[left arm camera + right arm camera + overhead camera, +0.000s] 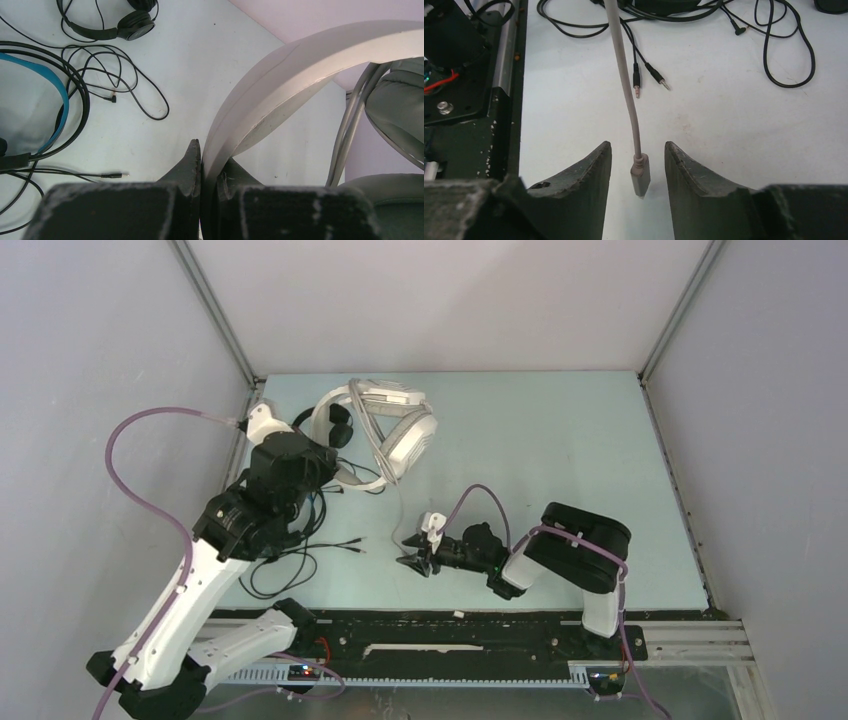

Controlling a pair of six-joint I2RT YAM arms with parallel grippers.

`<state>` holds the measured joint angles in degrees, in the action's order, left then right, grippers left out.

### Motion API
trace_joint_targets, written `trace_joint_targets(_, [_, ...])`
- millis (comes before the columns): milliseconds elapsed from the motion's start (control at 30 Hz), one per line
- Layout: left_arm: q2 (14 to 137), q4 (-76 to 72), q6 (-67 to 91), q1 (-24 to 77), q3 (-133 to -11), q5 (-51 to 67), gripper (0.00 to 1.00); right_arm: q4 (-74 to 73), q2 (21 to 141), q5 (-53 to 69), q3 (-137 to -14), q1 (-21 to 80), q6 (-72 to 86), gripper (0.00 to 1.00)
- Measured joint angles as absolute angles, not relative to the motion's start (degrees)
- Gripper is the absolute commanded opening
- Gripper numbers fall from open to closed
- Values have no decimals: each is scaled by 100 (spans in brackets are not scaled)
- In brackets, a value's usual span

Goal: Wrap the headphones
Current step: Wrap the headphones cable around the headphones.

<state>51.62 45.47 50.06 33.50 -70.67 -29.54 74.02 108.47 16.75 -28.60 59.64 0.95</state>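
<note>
The white headphones (pixel 400 425) are held up above the table. My left gripper (pixel 209 160) is shut on their headband (pixel 300 65), which arcs up to the right; grey ear cushions (pixel 400 110) show beyond. The slim black headset (pixel 127 25) and the black headset with a blue-lined band (pixel 57 100) lie on the left among tangled black cables. The pale cable (pixel 624 75) runs down from the white headset, its flat plug (pixel 640 175) hanging above the table. My right gripper (pixel 638 150) is open with a finger on each side of that plug, touching neither side.
Two black jack plugs (pixel 649 75) lie just beyond the pale plug. Loose black cable loops (pixel 290 560) spread near the left arm. A black mounting rail (pixel 450 630) runs along the near edge. Grey walls close in the left, back and right.
</note>
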Motion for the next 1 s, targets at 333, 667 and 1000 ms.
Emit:
trace_joint_targets(333, [5050, 4550, 5004, 3317, -7067, -2928, 0, 7612, 11187, 1522, -3006, 5946, -215, 4])
trace_joint_targets(667, [4995, 4580, 4737, 3236, -7083, -2191, 0, 7913, 11253, 1612, -2947, 5408, 27, 0])
trace_joint_targets(1000, [4659, 4353, 3308, 3197, -7037, -532, 0, 8040, 10853, 2257, -2851, 4827, 836, 0])
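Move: The headphones cable's end plug hangs practically between the right gripper's open fingers, about 1 cm to the left of its hand point. From the right hand, the two black audio plugs lie about 11 cm left, 2 cm ahead and 6 cm below, and the held headphones are about 13 cm ahead, 4 cm left and 26 cm above. From the left hand, the end plug is about 9 cm back, 11 cm right and 26 cm below; the headphones it holds centre some 4 cm ahead, 8 cm right, roughly level. Close the right gripper on the cable's end at the plug while easing slightly forward and down, then carry it about 5 cm forward and 3 cm right, finishing with a rise of some 3 cm. Keep the left grip on the headband; once the cable is pinched, swing the headphones right and back towards the right gripper, turning them clockwise some 30 degrees. ##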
